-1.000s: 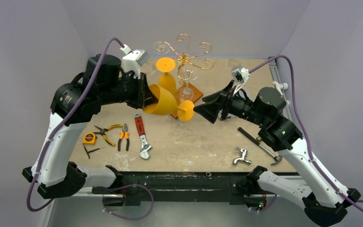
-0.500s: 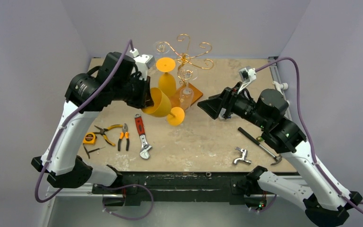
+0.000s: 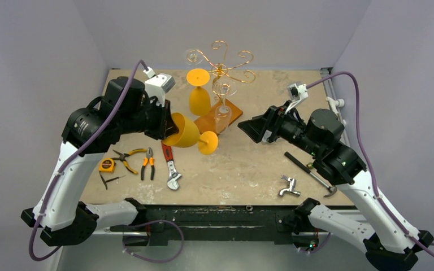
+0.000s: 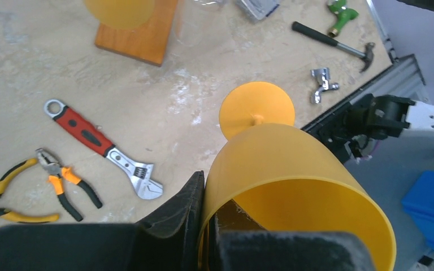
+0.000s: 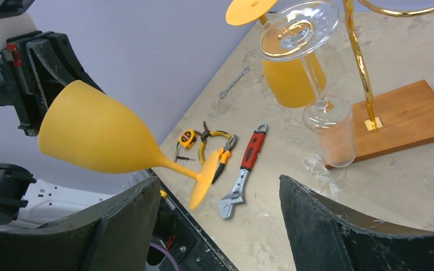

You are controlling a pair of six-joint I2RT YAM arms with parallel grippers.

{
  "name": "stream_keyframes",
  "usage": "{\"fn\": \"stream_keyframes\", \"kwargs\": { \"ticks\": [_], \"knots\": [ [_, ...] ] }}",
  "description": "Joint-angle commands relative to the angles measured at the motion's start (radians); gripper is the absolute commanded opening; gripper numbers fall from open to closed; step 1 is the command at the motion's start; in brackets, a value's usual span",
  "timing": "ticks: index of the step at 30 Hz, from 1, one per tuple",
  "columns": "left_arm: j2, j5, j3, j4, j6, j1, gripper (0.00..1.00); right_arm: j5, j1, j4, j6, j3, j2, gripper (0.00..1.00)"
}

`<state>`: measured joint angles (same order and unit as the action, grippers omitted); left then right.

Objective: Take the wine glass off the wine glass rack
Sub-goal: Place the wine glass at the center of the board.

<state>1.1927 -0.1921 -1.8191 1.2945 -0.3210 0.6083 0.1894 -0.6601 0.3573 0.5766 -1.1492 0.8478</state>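
My left gripper (image 3: 166,121) is shut on the rim of a yellow wine glass (image 3: 187,132), one finger inside the bowl and one outside (image 4: 189,203). The glass (image 5: 96,138) lies tilted in the air, foot toward the right arm, to the front left of the wine glass rack (image 3: 221,66). The golden wire rack (image 5: 357,51) stands on its wooden base (image 5: 407,116). A second yellow glass (image 3: 199,99) and a clear glass (image 3: 222,116) hang upside down on it. My right gripper (image 3: 248,129) is open and empty, to the right of the held glass's foot and apart from it.
A red-handled wrench (image 3: 169,161), two pliers (image 3: 147,164) and a yellow tape measure (image 3: 107,165) lie on the table under and left of the held glass. A hammer (image 3: 311,172) and a metal fitting (image 3: 288,187) lie at the front right.
The left arm has carried the yellow glass left and toward the front, away from the rack. The right gripper has drawn back to the right, off the glass's foot, and spread a little wider.
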Motion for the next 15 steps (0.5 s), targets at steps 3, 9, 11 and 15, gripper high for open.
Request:
{"fn": "stream_keyframes", "kwargs": {
  "ticks": [3,9,11,15],
  "knots": [
    [0.012,0.184,0.047,0.001,-0.013,-0.009,0.0,-0.071,0.002,0.027,0.003,0.002,-0.018,0.76],
    [-0.011,0.299,0.2,-0.089,-0.126,-0.009,0.0,-0.104,0.001,0.068,-0.004,-0.007,-0.021,0.76],
    [0.002,0.321,0.232,-0.109,-0.144,-0.009,0.0,-0.116,0.001,0.08,-0.004,-0.009,-0.025,0.76],
    [0.052,0.372,0.262,-0.11,-0.155,-0.01,0.0,-0.137,0.001,0.102,-0.012,-0.014,-0.035,0.76]
  ]
}}
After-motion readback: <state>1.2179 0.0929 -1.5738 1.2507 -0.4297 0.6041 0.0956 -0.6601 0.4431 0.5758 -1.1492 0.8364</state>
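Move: My left hand holds the orange wine glass by its rim, its stem slanting down to my right. The clear middle of the board lies about 9 cm ahead of this hand, 14 cm right and 36 cm below. The rack's wooden foot is some 22 cm ahead and 15 cm right, the clear hanging glass 17 cm ahead and 16 cm right, the wrench level and 7 cm left. From my right hand, that spot is 7 cm ahead, 9 cm left, 39 cm below. Keeping its pinch on the bowl's rim, my left hand sinks about 8 cm towards the tabletop, easing forward and left as well. I turn the wrist some 20 degrees, left side rising and swinging counter-clockwise, so the fingers point more steeply down and the glass swings towards upright. My empty right hand, still open, drifts a couple of centimetres down and to its right. ##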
